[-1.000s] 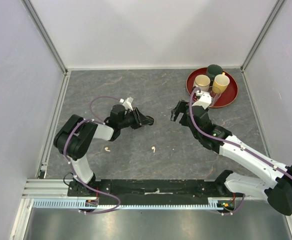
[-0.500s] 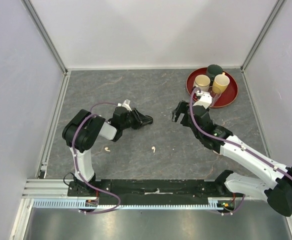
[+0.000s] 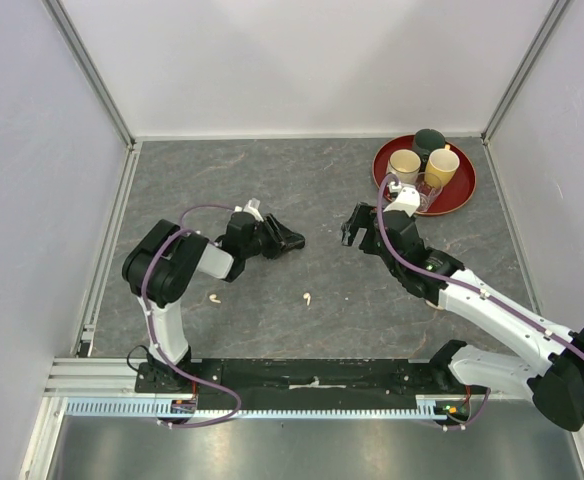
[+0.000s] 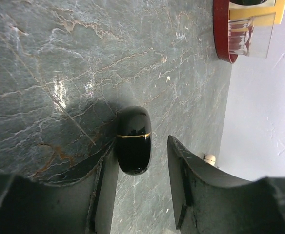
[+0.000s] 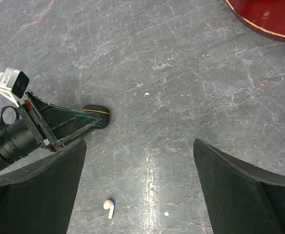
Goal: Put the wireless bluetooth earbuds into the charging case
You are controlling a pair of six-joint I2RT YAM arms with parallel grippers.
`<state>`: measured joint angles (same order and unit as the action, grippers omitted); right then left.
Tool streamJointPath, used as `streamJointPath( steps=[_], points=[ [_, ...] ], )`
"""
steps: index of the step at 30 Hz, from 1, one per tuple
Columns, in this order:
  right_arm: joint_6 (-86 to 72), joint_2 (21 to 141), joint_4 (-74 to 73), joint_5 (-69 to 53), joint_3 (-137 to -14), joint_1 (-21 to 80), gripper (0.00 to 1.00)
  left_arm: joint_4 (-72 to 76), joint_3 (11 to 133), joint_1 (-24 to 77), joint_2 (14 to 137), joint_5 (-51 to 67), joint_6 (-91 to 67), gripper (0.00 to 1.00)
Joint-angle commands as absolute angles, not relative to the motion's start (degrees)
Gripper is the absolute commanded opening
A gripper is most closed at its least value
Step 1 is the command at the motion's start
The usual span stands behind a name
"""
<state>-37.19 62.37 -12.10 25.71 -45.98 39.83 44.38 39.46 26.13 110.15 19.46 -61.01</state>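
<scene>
The charging case (image 4: pixel 132 140) is a closed black pod with a thin gold seam, lying on the stone table (image 3: pixel 312 180). My left gripper (image 4: pixel 143 151) is open around it: one finger lies against the case's side, and a clear gap separates the other finger from it. From above, the case (image 3: pixel 297 240) sits at that gripper's (image 3: pixel 290 240) tips. My right gripper (image 3: pixel 352 225) hovers wide open and empty to the right of the case (image 5: pixel 96 115). One cream-white earbud (image 3: pixel 307 298) lies loose below the case, also seen as the earbud (image 5: pixel 109 207) below the right gripper (image 5: pixel 138 144). A second white earbud (image 3: pixel 214 297) lies by the left arm.
A red round tray (image 3: pixel 378 168) at the back right holds a cream cup (image 3: pixel 405 163), a yellow cup (image 3: pixel 441 165) and a dark green cup (image 3: pixel 430 140). White walls with metal rails enclose the table on three sides. The arm bases stand along the near edge.
My left gripper's jaws have parted and let go of the case, which stays on the table. The left elbow swung slightly right. The right arm barely moved.
</scene>
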Motion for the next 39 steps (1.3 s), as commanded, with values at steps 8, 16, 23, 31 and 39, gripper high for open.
streamJointPath(
  steps=[8, 16, 23, 31, 39],
  points=[
    [-36.48, 62.75, -11.86, 25.84, -47.63, 39.2, 0.98, 33.24, 37.88, 26.02, 103.63, 12.84, -54.15, 0.58],
    [-41.92, 64.51, -15.73, 23.4, -47.55, 31.49, 0.98, 26.72, 36.3, 25.93, 97.48, 7.57, -47.2, 0.6],
    [-43.68, 66.62, -23.54, 19.96, -48.34, 19.35, 0.98, 16.01, 36.91, 25.84, 85.62, 3.26, -38.25, 0.61],
    [-45.17, 63.63, -31.8, 22.23, -45.62, 4.24, 0.98, 15.2, 33.58, 25.84, 64.11, 4.82, -29.28, 0.72],
    [-48.53, 63.37, -39.29, 22.07, -41.57, -7.54, 0.98, 9.71, 29.35, 25.84, 47.21, 0.48, -26.0, 0.92]
  ],
)
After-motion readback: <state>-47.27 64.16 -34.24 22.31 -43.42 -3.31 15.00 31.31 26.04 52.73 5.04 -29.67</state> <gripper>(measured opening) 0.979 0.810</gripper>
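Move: The black case lies right at the left fingertips, about 1 cm ahead and 1 cm right. From the left hand, the left white earbud is some 17 cm back and 19 cm left, the middle white earbud 17 cm back and 5 cm right. From the right hand, the white case lies about 12 cm back, 17 cm right and 17 cm below; the middle earbud is 12 cm back and 16 cm left, the red tray some 26 cm ahead and 17 cm right. Leftward and nearly level at first, the left hand backs off the black case, then climbs steeply to about 20 cm up, drawing back a little, fingers tipping up and opening wider. The empty right hand, after a short pause, sweeps some 24 cm right and sinks 9 cm, turning clockwise about 45 degrees and tipping down towards the white case, fingers kept wide open. ##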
